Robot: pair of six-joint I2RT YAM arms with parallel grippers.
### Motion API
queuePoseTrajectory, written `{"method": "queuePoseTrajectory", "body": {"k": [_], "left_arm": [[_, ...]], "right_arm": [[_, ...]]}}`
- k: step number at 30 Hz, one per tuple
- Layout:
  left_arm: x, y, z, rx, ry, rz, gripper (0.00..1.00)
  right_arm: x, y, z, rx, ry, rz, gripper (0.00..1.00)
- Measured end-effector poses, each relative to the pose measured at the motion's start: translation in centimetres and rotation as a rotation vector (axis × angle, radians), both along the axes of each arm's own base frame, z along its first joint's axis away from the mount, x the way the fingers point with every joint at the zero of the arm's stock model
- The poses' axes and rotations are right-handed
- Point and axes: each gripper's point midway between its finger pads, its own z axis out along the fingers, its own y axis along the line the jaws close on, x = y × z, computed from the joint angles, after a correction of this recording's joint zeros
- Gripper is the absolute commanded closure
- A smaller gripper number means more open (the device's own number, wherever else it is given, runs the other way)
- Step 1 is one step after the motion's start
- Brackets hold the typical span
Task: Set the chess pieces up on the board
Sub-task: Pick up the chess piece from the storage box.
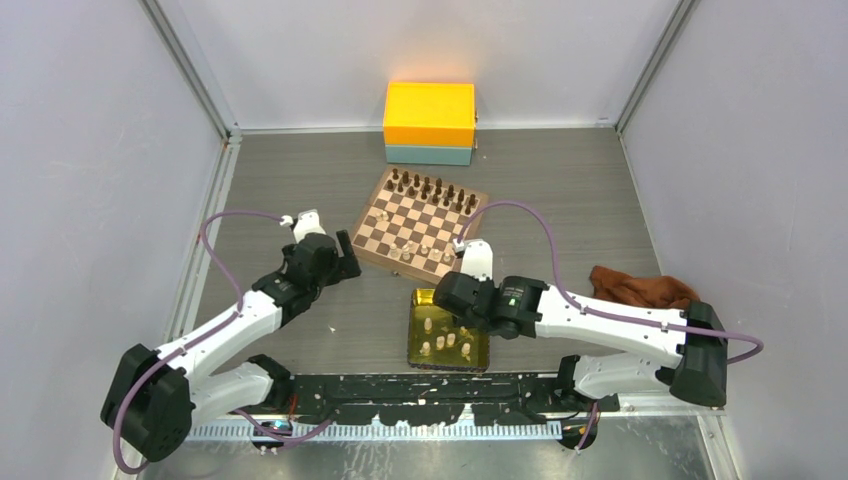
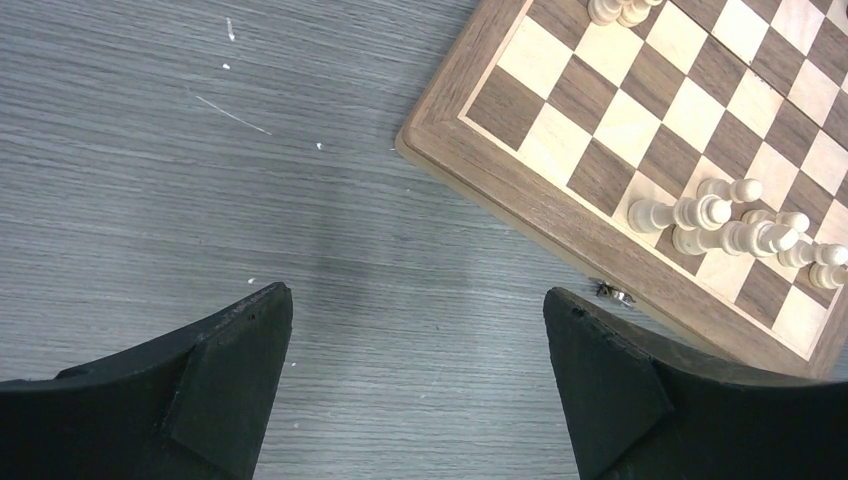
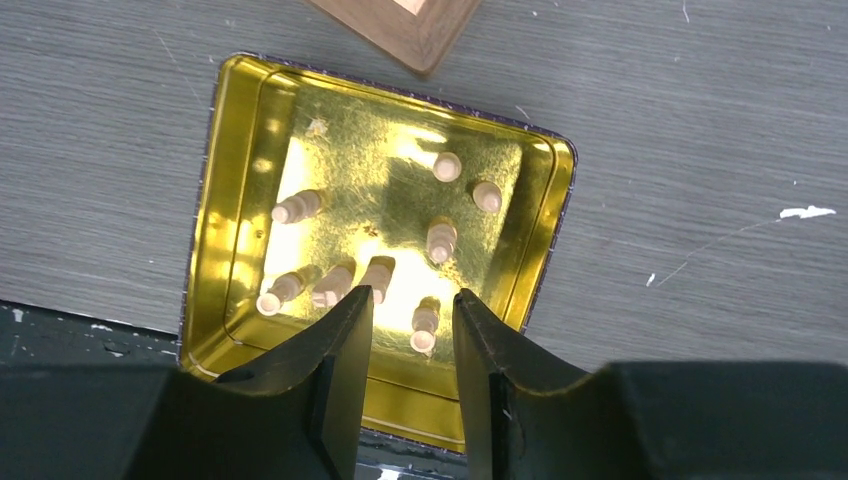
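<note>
The board (image 1: 420, 222) lies mid-table, with several cream chess pieces (image 1: 410, 250) on its near rows. More cream pieces (image 3: 440, 238) lie and stand in the gold tray (image 3: 225, 200). My right gripper (image 3: 412, 295) hovers open over the tray's near side. One pawn (image 3: 425, 328) lies below the gap between its fingers, and nothing is held. My left gripper (image 2: 417, 292) is wide open and empty above bare table, just off the board's near left corner (image 2: 440, 110). A cluster of cream pieces (image 2: 700, 215) stands on the board to its right.
Dark brown pieces (image 1: 430, 187) fill the board's far rows. An orange and teal box (image 1: 429, 122) stands behind the board. A brown cloth (image 1: 640, 288) lies at the right, by the right arm. The tray (image 1: 415, 340) sits just in front of the board's near corner.
</note>
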Motion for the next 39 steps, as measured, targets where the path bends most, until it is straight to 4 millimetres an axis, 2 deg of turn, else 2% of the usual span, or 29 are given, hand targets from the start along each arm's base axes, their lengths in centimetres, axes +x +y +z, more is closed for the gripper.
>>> {"method": "queuePoseTrajectory", "body": {"k": [12, 39], "left_arm": [[0.2, -0.1, -0.1, -0.002, 0.0, -0.002, 0.04], [0.5, -0.3, 0.2, -0.01, -0.017, -0.003, 0.04]], "right_arm": [[-1.3, -1.0, -2.3, -0.017, 0.069, -0.032, 0.59], [-1.6, -0.2, -5.0, -0.028, 0.108, -0.028, 0.59]]}}
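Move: The right hand hangs partly open over the gold box. The white chess piece it heads for, rearmost on the box's right side, lies about 5 cm back, level sideways and some 8 cm below it. Another white piece stands about 5 cm farther out than that one, and a broad-topped piece stands 3 cm to its left and 2 cm farther out. From the left hand the aimed piece is roughly 19 cm back, 32 cm right and 5 cm down. The right hand sinks about 5 cm into the space over the gold box, at first slanting down and back towards its base by some 1.5 cm with a slight swing right, then going almost straight down towards the rearmost white piece on the right side. Its wrist tips about 5 degrees more steeply downward, while the fingers keep their part-open gap on either side of the line to that piece and hold nothing yet. ##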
